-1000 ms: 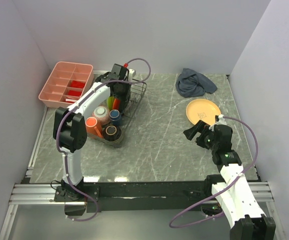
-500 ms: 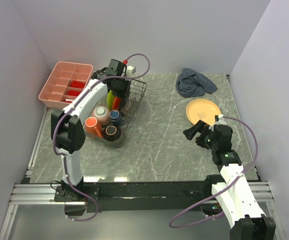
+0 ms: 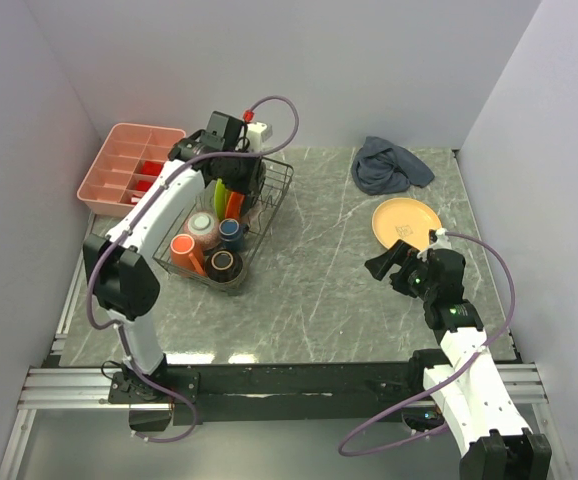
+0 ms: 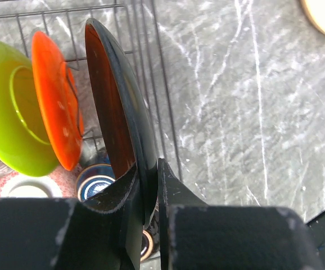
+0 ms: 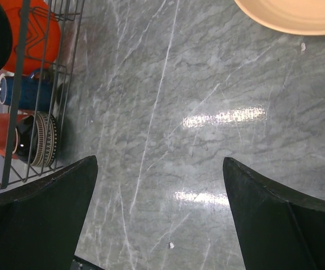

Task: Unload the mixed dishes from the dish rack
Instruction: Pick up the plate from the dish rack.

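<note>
The black wire dish rack [image 3: 269, 205] stands at the back left. My left gripper [image 3: 237, 172] is shut on the rim of the dark brown bowl [image 4: 117, 112], which is being lifted on edge out of the rack; the gripper [image 4: 148, 191] shows pinching it in the left wrist view. In the rack stand a lime green plate [image 4: 5, 124] and an orange dish [image 4: 55, 101]. Lower in the rack are the orange mug [image 3: 184, 250], pinkish bowl [image 3: 202, 227] and small dark blue cup [image 3: 231, 232]. The tan-yellow plate [image 3: 406, 220] lies on the table at the right. My right gripper [image 3: 384, 265] is open and empty.
A pink compartment tray [image 3: 129, 165] stands left of the rack. A blue-grey cloth [image 3: 389, 165] lies at the back right. A dark patterned cup [image 3: 224, 265] sits at the rack's near end. Walls close in the table on three sides.
The left arm's elbow has swung left and its wrist has shifted a little up and back, still holding the dark bowl. The right arm has not moved.
</note>
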### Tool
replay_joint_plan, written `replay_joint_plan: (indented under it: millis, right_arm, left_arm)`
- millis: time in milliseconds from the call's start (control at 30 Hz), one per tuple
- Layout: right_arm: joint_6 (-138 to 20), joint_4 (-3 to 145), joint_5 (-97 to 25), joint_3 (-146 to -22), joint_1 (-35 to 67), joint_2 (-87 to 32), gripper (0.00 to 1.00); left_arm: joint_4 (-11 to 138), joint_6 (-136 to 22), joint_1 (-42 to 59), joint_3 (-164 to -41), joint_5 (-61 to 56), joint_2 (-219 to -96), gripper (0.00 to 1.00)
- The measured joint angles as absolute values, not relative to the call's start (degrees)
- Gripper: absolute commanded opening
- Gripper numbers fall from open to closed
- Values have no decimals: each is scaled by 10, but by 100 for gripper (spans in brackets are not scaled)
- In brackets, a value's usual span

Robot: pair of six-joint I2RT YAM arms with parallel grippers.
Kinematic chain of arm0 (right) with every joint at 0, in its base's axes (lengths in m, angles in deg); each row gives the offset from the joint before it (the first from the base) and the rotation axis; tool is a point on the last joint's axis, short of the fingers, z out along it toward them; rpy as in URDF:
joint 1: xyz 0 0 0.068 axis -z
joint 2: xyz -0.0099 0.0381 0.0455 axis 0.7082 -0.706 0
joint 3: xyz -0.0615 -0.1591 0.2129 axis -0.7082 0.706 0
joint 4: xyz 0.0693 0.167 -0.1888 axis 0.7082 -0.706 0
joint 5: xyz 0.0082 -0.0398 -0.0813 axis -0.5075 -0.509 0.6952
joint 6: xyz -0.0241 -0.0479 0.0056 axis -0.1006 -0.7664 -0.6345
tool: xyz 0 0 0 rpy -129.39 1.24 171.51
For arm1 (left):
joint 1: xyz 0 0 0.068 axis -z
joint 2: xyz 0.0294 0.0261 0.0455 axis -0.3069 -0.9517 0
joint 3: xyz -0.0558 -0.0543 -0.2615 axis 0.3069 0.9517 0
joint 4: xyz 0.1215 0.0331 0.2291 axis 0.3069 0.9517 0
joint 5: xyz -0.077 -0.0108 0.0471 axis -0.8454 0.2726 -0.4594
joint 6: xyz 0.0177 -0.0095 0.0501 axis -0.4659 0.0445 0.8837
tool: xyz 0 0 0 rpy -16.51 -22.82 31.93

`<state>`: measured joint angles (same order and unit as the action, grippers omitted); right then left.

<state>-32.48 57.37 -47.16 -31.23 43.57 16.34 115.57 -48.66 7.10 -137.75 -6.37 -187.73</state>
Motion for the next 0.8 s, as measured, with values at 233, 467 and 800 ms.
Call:
replay_joint_plan:
  millis: [233, 467, 800]
  right_arm:
    - [-321, 575, -483, -315, 436, 163, 100]
    - [-313, 567, -499, -347, 435, 154, 100]
    - [-292, 562, -540, -428, 435, 128, 100]
  left_arm:
    - [1148, -453, 118, -1330, -54, -1817, 1]
    - [1095, -392, 213, -1249, -7, -1751, 1]
    - [929, -295, 364, -1058, 105, -1672, 1]
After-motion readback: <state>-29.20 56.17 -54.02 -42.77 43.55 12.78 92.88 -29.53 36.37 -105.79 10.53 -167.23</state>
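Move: My left hand already holds the dark plate above the rack. It is bound for my open right gripper, some 16 cm back, 27 cm to the right and about 10 cm lower. From the left hand, the orange plate stands roughly 5 cm left and 10 cm below, and the blue mug about 9 cm back, 6 cm left and 15 cm down. From my right hand, the dark plate is about 18 cm ahead, 27 cm left and 8 cm up, and the yellow plate 8 cm ahead, 6 cm right and 12 cm down. Keeping the dark plate's rim pinched, I draw my left hand back about 14 cm and some 10 cm to the right, out past the rack's right side towards my right gripper. On the way I swing it clockwise some 30 degrees and tilt the fingers up towards level. My right hand, fingers still wide open, rises about 8 cm and edges left to meet it. ##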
